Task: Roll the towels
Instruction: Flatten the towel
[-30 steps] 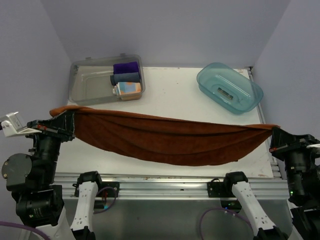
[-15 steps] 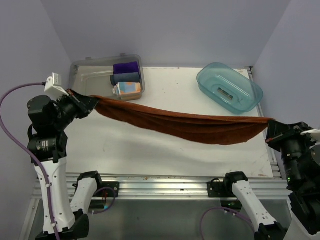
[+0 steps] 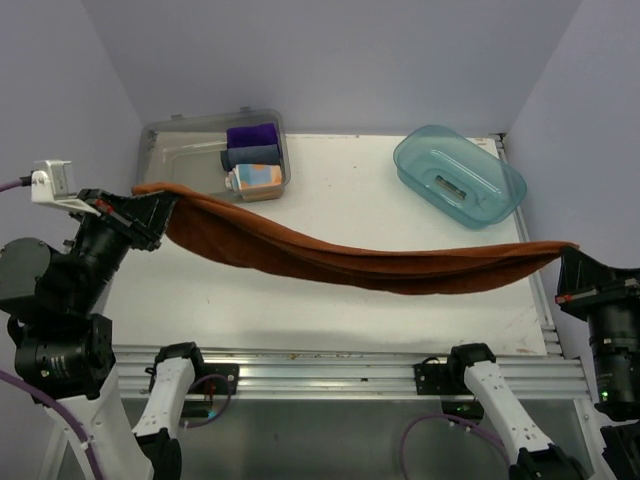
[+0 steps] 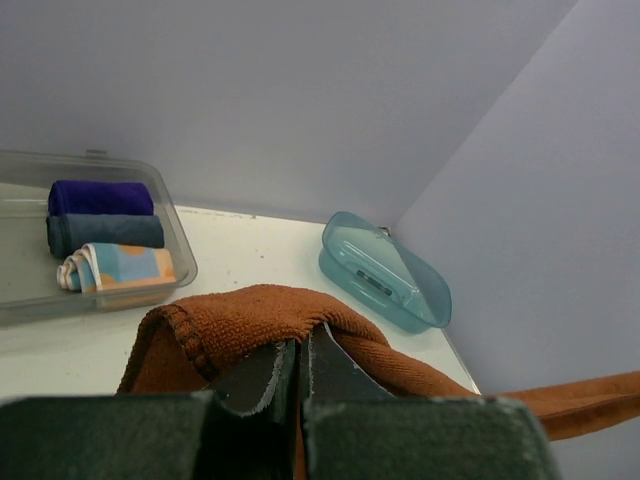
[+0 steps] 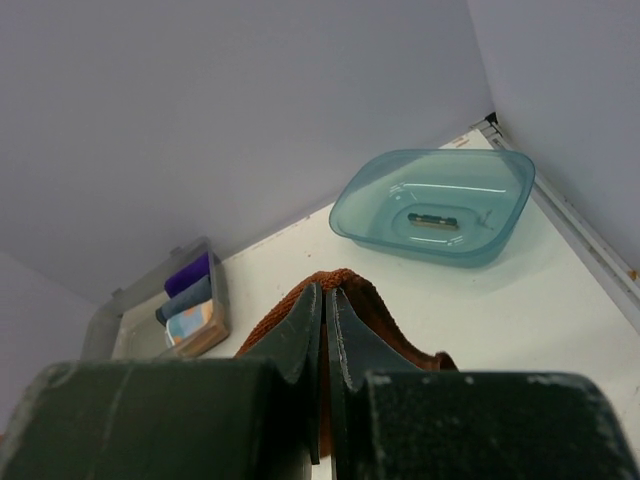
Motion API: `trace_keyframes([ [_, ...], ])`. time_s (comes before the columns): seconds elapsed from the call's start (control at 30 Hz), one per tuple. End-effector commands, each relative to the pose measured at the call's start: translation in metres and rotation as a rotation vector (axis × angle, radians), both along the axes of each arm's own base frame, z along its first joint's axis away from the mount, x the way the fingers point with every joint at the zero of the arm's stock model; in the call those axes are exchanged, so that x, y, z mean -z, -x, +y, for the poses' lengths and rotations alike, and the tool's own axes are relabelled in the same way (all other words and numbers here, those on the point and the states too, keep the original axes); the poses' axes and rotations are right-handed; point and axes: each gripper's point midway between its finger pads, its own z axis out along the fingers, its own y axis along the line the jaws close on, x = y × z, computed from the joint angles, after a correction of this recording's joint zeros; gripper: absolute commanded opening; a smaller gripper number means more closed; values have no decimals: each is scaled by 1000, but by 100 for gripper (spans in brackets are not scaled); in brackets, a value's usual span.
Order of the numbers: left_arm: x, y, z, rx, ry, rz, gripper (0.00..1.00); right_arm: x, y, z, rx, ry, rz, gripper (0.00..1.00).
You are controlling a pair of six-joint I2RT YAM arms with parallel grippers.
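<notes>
A rust-brown terry towel [image 3: 360, 262] hangs stretched across the table between both arms, sagging toward the middle. My left gripper [image 3: 152, 203] is shut on its left corner [image 4: 250, 312], the jaws pinched tight on the cloth. My right gripper [image 3: 562, 262] is shut on the right corner [image 5: 345, 283] at the table's right edge. The patterned pale blue, orange and white towel [image 3: 255, 177] lies rolled in the clear bin, also seen as a roll [image 4: 118, 268] from the left wrist.
A clear plastic bin [image 3: 180, 165] at the back left holds a purple roll [image 3: 251, 134] and a grey-blue roll [image 3: 250, 155]. A teal tub [image 3: 458, 176] stands at the back right. The metal rail [image 3: 330, 365] runs along the near edge.
The towel went from hanging broad and low near the front to a narrower band. The left gripper swung back toward the bin, then came a little nearer; the right gripper shifted outward to the right.
</notes>
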Motion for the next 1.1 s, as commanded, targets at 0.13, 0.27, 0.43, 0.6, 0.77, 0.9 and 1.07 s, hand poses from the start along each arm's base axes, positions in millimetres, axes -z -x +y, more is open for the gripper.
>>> trace_keyframes([
  [0.13, -18, 56, 12, -141, 42, -54, 0, 6, 22, -4, 5, -3, -6, 0],
  [0.27, 9, 44, 25, -216, 108, 33, 0, 44, -1, -2, 14, -3, 92, 0],
  [0.43, 136, -27, 49, -319, 119, 411, 0, 128, -67, 8, 16, -1, 288, 0],
  [0.6, 255, -82, 57, -346, 164, 659, 0, 218, -150, 22, 18, -7, 478, 0],
  [0.77, 321, -129, 71, -396, 148, 836, 0, 317, -239, 28, 61, 30, 708, 0],
  [0.9, 361, -152, 77, -402, 136, 972, 0, 357, -281, 37, 54, 33, 806, 0],
  [1.07, 392, -162, 79, -390, 128, 1061, 0, 369, -302, 44, 32, 29, 829, 0],
])
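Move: The brown towel hangs stretched between both grippers, high above the table. The middle of the clear table space it is taken to lies about 47 cm below both hands: from the left hand some 4 cm ahead and 18 cm right, with the grey bin's middle 33 cm ahead, 7 cm left. From the right hand that space is 13 cm ahead, 30 cm left; the teal bin is about 38 cm ahead, 3 cm right. Both hands ease back briefly, then sweep the held towel some 40 cm down and forward, fingers tipping tablewards. ##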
